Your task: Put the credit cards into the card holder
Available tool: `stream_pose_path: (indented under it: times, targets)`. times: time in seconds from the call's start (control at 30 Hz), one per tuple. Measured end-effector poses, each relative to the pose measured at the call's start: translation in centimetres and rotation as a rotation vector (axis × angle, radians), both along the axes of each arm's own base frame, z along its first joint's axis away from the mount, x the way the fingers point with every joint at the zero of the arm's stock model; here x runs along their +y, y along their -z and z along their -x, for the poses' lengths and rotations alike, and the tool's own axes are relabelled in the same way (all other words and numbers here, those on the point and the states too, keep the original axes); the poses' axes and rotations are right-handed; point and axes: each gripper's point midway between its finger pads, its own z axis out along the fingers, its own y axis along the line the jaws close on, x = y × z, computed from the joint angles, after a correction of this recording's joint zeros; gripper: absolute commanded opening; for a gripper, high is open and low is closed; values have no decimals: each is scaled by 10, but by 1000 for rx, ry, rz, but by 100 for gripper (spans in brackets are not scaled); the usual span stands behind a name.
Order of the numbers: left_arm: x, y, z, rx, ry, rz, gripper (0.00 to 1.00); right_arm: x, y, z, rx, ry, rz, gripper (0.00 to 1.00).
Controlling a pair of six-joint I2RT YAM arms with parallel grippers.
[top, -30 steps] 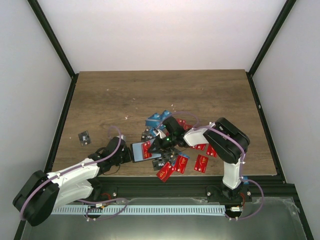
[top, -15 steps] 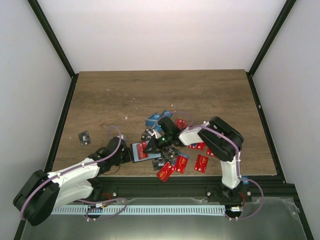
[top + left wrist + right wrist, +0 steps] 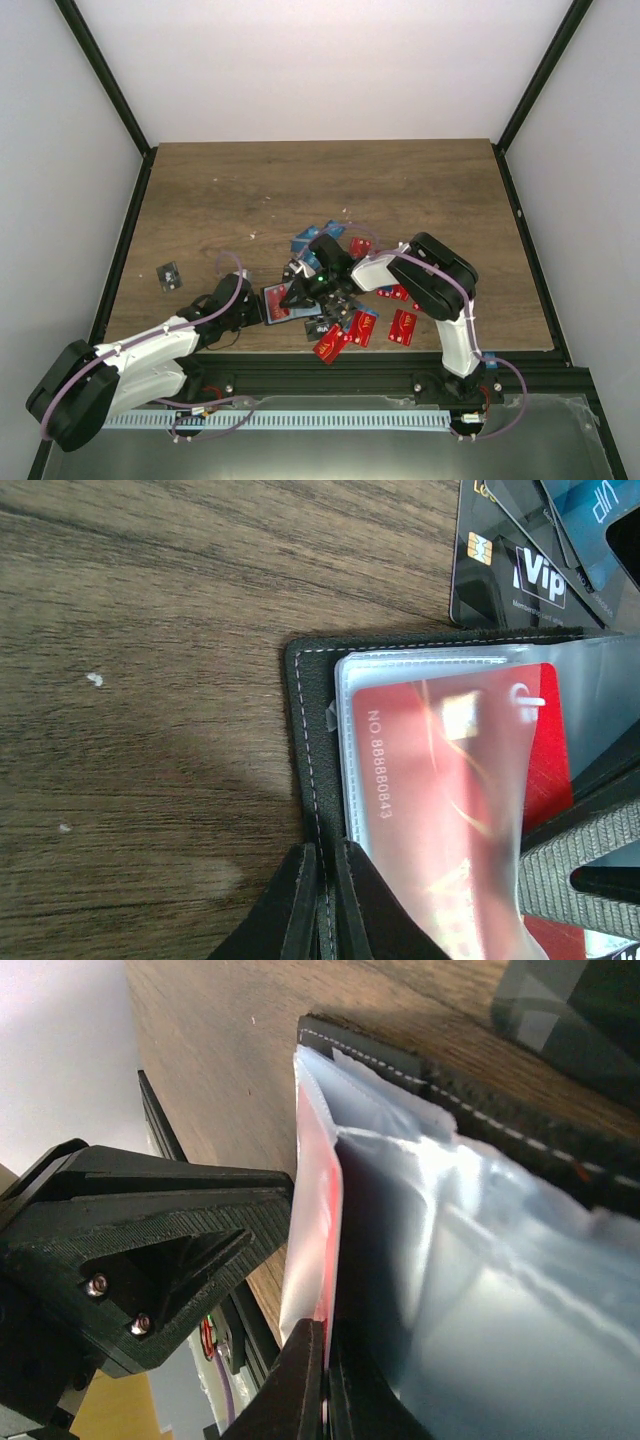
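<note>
The black card holder (image 3: 305, 740) lies open on the table, its clear sleeves upward. My left gripper (image 3: 322, 900) is shut on its stitched near edge. A red credit card (image 3: 450, 780) sits inside the top clear sleeve, its number showing through the film. My right gripper (image 3: 325, 1385) is shut on that red card's (image 3: 318, 1210) edge at the sleeve's mouth. In the top view the right gripper (image 3: 300, 293) is over the holder (image 3: 272, 303), and the left gripper (image 3: 252, 311) is at the holder's left edge. Several loose credit cards (image 3: 361, 327) lie to the right.
Red cards (image 3: 402, 327) and blue cards (image 3: 310, 240) are scattered around the right arm near the front edge. A black VIP card (image 3: 510, 575) lies just beyond the holder. One black card (image 3: 169, 275) lies alone at the left.
My right gripper has slid left over the holder, carrying the red card further into the sleeve. The left gripper has stayed where it was on the holder's edge.
</note>
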Motion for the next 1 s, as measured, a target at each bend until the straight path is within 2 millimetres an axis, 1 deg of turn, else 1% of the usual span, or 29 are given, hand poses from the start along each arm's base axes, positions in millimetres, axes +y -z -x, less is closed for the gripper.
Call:
stream_pose_path:
  times: [0.13, 0.33, 0.4, 0.57, 0.67, 0.73, 0.93, 1.0]
  targets:
    - [0, 0, 0, 0, 0, 0, 8, 3, 0, 1, 6, -4, -1, 5]
    - [0, 0, 0, 0, 0, 0, 8, 1, 5, 2, 13, 3, 26, 18]
    - [0, 0, 0, 0, 0, 0, 8, 0, 3, 2, 3, 7, 36, 23]
    - [0, 0, 0, -1, 0, 1, 8, -4, -1, 3, -18, 22, 77, 30]
    - [0, 0, 1, -2, 1, 1, 8, -7, -2, 5, -30, 23, 98, 37]
    - [1, 0, 1, -3, 1, 2, 8, -9, -2, 5, -34, 26, 111, 39]
    - [1, -1, 2, -5, 1, 4, 8, -11, -7, 1, -60, 35, 137, 50]
    - [1, -1, 1, -7, 0, 6, 6, -12, -9, 2, -64, 35, 143, 54]
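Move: The right fingers are shut on the right edge of the red card, already under the clear film of the card holder; the card's middle lies about 2 cm to their left, 1 cm lower, level fore and aft. From the right hand, dark VIP cards lie roughly 8 cm ahead and 2 cm right, more dark cards 7 cm right and 5 cm back. The left hand pinches the holder's left edge; from it the red card lies about 4 cm right, 2 cm ahead. Easing left only a few millimetres more, the right hand opens its fingers to about half and lets go of the red card's edge, then draws back to the right about 1.5 cm, rising about 1 cm at the end while the fingers tip some 10 degrees steeper downward. The left hand stays put and keeps its pinch on the card holder's edge. ##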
